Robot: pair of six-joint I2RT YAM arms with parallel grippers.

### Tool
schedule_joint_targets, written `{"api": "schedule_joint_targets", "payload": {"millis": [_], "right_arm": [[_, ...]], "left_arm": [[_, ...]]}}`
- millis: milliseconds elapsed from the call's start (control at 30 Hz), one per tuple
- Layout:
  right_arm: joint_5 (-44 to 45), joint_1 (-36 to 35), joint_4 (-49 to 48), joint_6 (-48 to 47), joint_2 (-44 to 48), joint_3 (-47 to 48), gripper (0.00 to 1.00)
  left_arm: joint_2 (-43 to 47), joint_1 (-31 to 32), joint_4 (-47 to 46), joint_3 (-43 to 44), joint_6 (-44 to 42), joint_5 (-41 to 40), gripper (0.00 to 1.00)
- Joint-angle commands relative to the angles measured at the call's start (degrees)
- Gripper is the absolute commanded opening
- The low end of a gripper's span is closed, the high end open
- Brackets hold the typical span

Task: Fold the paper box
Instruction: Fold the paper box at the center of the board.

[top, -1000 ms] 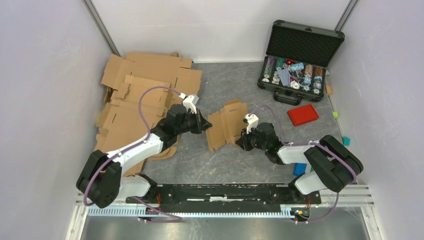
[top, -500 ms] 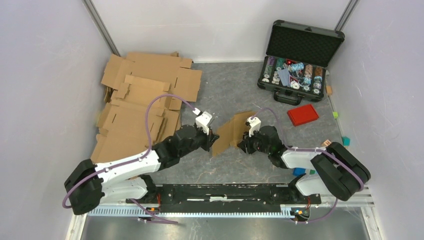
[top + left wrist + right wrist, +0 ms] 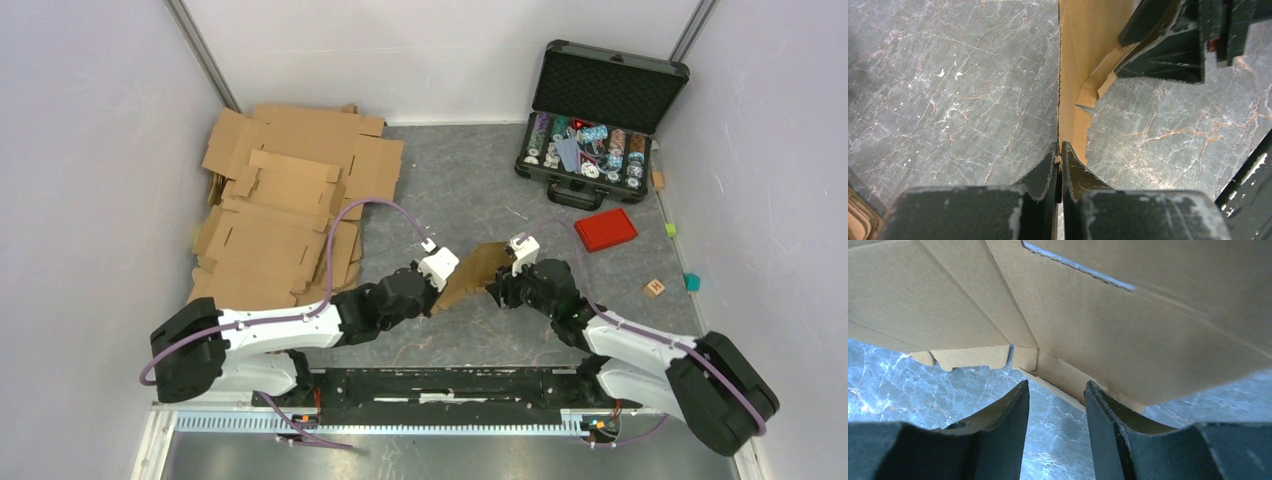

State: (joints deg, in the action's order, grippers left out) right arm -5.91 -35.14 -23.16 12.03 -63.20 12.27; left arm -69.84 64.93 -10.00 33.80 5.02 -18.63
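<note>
The paper box (image 3: 478, 268) is a partly folded brown cardboard blank with flaps, tilted up on edge between the two arms. My left gripper (image 3: 437, 290) is shut on its near left edge. In the left wrist view the sheet (image 3: 1088, 45) runs edge-on away from the pinched fingertips (image 3: 1060, 150). My right gripper (image 3: 497, 287) is at the box's right side, with its jaws open. In the right wrist view the cardboard (image 3: 1098, 315) hangs just above and beyond the gripper (image 3: 1057, 385). A cardboard flap and grey floor show between the fingers.
A pile of larger cardboard sheets (image 3: 285, 200) covers the back left. An open black case (image 3: 595, 120) of chips stands at the back right, with a red lid (image 3: 605, 229) in front of it. A small wooden block (image 3: 655, 288) and a teal block (image 3: 692, 282) lie by the right wall.
The left arm has swung right and nearer, carrying the box with it. The right gripper has followed and its jaws have spread apart.
</note>
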Motion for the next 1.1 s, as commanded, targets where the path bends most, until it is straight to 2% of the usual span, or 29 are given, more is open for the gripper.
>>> {"api": "schedule_joint_targets", "payload": {"millis": [0,133,300,467,667,867,1067], "right_arm": [[7.9,0.1,2.1,-1.2,7.2,-2.2,0.54],[15.6,0.9,6.0,-0.3,11.4,-2.1,0.65],[19.1,3.8,6.8,1.9,13.3,-3.2,0.69],[14.1,7.5,4.0,3.2,11.5,-4.5,0.8],[6.3,9.8,1.6,4.6,1.7,-2.1,0.81],[-0.3,9.8,0.8,2.7,-1.5,-1.6,0.79],[2.3,9.9,0.8,3.2,0.6,-1.6,0.81]], "left_arm": [[-1.1,1.1,3.1,1.6,-4.3,-4.9,0.02],[0.2,1.1,2.8,0.9,-4.4,-5.1,0.02],[1.0,1.1,2.3,0.4,-4.6,-5.1,0.02],[0.9,1.1,1.9,0.3,-3.6,-4.5,0.02],[-0.1,1.1,1.5,0.5,-2.6,-3.5,0.02],[-2.6,1.1,2.4,1.8,-1.0,-5.3,0.02],[-3.2,1.2,2.7,2.2,-0.9,-5.3,0.02]]}}
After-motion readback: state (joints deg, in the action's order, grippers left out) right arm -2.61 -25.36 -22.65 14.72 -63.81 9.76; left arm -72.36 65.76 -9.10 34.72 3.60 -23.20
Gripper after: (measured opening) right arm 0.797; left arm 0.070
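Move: The box's low folded flap lies close before the right fingers, about 2 cm ahead, 2 cm to the left and 2 cm lower. The free panel stands above that flap, its middle roughly 5 cm ahead of the right hand, 2 cm left and 4 cm up. The panel held by the left hand is some 3 cm ahead and 8 cm left of the right hand, 2 cm higher. From the left hand the flap is 2 cm ahead, 10 cm right and 10 cm down. Out to the right, about 8 cm, the right hand backs off from the flap, going slightly forward and opening wide, first rising 2 cm and turning some 20 degrees clockwise; it then sinks about 4.5 cm from that height and comes back 2.5 cm left, fingers spread at the free panel's low outer end. The left hand keeps its pinch on the held panel's edge, sinking about a centimetre late on. ##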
